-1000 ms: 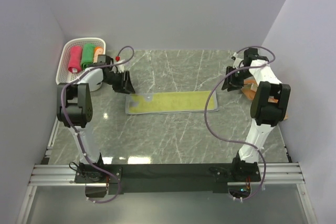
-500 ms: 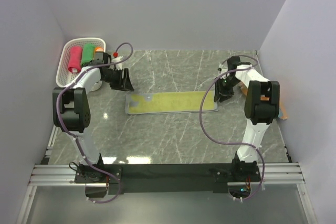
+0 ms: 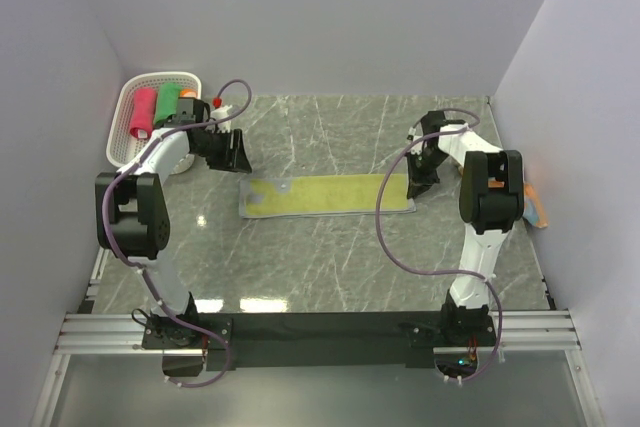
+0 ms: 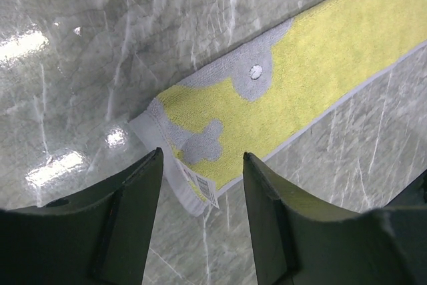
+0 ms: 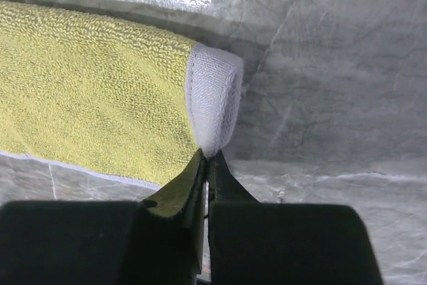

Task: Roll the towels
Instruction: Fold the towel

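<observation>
A yellow towel (image 3: 325,194) lies flat and lengthwise on the marble table. Its left end (image 4: 300,65) carries grey marks and a white label. My left gripper (image 3: 239,159) (image 4: 202,158) hovers open just over that left corner, with nothing between its fingers. My right gripper (image 3: 417,181) (image 5: 208,158) is shut on the towel's right end, where the white hem (image 5: 215,101) curls up from the table. Three rolled towels, pink-red (image 3: 144,113), green (image 3: 166,104) and orange (image 3: 187,99), sit in the basket.
The white perforated basket (image 3: 122,125) stands at the back left corner against the wall. Another orange towel (image 3: 537,203) lies at the table's right edge behind the right arm. Walls close in the left, back and right sides.
My right gripper has moved down to the yellow towel's right end and shut on its hem. The left gripper shifted slightly back and stays open.
</observation>
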### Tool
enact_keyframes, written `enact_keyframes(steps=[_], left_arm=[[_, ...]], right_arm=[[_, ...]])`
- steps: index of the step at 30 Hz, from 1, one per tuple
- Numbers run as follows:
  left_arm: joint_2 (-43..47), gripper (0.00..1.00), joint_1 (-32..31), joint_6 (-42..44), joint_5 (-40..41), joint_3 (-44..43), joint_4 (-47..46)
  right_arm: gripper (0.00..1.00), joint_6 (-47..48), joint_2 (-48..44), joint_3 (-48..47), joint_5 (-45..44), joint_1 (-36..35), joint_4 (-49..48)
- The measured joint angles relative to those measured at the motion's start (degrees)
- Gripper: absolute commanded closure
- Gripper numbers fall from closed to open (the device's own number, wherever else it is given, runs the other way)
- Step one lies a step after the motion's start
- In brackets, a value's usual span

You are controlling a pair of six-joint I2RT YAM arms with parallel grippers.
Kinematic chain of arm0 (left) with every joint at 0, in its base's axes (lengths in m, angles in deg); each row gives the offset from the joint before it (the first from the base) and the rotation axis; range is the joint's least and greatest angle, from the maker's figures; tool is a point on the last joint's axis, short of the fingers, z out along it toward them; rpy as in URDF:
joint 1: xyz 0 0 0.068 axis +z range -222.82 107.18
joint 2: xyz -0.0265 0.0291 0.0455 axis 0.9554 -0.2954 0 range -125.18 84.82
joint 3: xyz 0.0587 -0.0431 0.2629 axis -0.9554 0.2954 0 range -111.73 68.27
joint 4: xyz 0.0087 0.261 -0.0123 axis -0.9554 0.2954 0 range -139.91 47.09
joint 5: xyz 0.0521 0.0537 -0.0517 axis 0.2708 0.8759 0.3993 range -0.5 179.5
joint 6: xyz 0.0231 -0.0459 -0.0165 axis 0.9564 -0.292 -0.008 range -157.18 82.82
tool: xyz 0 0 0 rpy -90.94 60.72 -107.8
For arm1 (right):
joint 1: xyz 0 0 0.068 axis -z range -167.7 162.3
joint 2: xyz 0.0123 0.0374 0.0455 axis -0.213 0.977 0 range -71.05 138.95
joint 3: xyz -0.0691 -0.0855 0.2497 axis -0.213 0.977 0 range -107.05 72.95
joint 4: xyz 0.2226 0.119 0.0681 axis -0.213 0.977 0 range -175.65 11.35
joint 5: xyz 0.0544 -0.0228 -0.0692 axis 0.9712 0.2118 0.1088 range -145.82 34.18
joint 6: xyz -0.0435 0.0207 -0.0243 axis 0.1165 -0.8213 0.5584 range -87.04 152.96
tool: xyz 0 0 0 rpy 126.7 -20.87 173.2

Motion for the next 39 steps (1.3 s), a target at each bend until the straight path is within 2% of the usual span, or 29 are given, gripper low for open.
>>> enact_keyframes(steps=[7,12,13,17,28,39], left_arm=[[0.0,0.42,0.0,0.0,0.0,0.0,0.0],[0.0,0.39,0.0,0.2,0.4,0.0,0.3],[0.0,0.13,0.0,0.2,0.7,0.0,0.5],[0.0,0.05,-0.1,0.2,1.6,-0.2,0.9],[0.0,0.03,-0.1,-0.2,3.3,-1.8,2.2],[0.0,0.01,-0.1,-1.6,5.0,-1.8,4.1]], right_arm=[[1.00,1.8,-0.5,-0.8,0.3,3.0,2.4],[1.00,4.3,-2.4,-6.5,1.3,6.8,6.6],[1.00,4.7,-2.9,-7.7,2.0,6.9,7.4],[1.00,5.8,-5.0,-11.0,5.3,5.1,9.2],[1.00,5.0,-2.2,-12.0,12.4,-7.0,10.7],[1.00,2.5,7.1,-15.5,12.4,-9.4,9.7]])
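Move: The towel lies as a long yellow strip, its right end already pinched in the right fingers close to the table. Its middle is about 25 cm to the left, level fore and aft and 1 cm below. The crumpled orange towel lies roughly 28 cm to the right and 2 cm farther out. From the raised left hand, the strip's middle lies about 24 cm right, 3 cm back and 10 cm below. The towel's right end, kept pinched in the shut right fingers, is first drawn about 4 cm outward to the right while being lifted, then carried in an arc some 14 cm left over the strip and lowered about 5 cm towards its top, the hand turning slightly counter-clockwise. The left hand hovers and spreads its half-open fingers wide. ##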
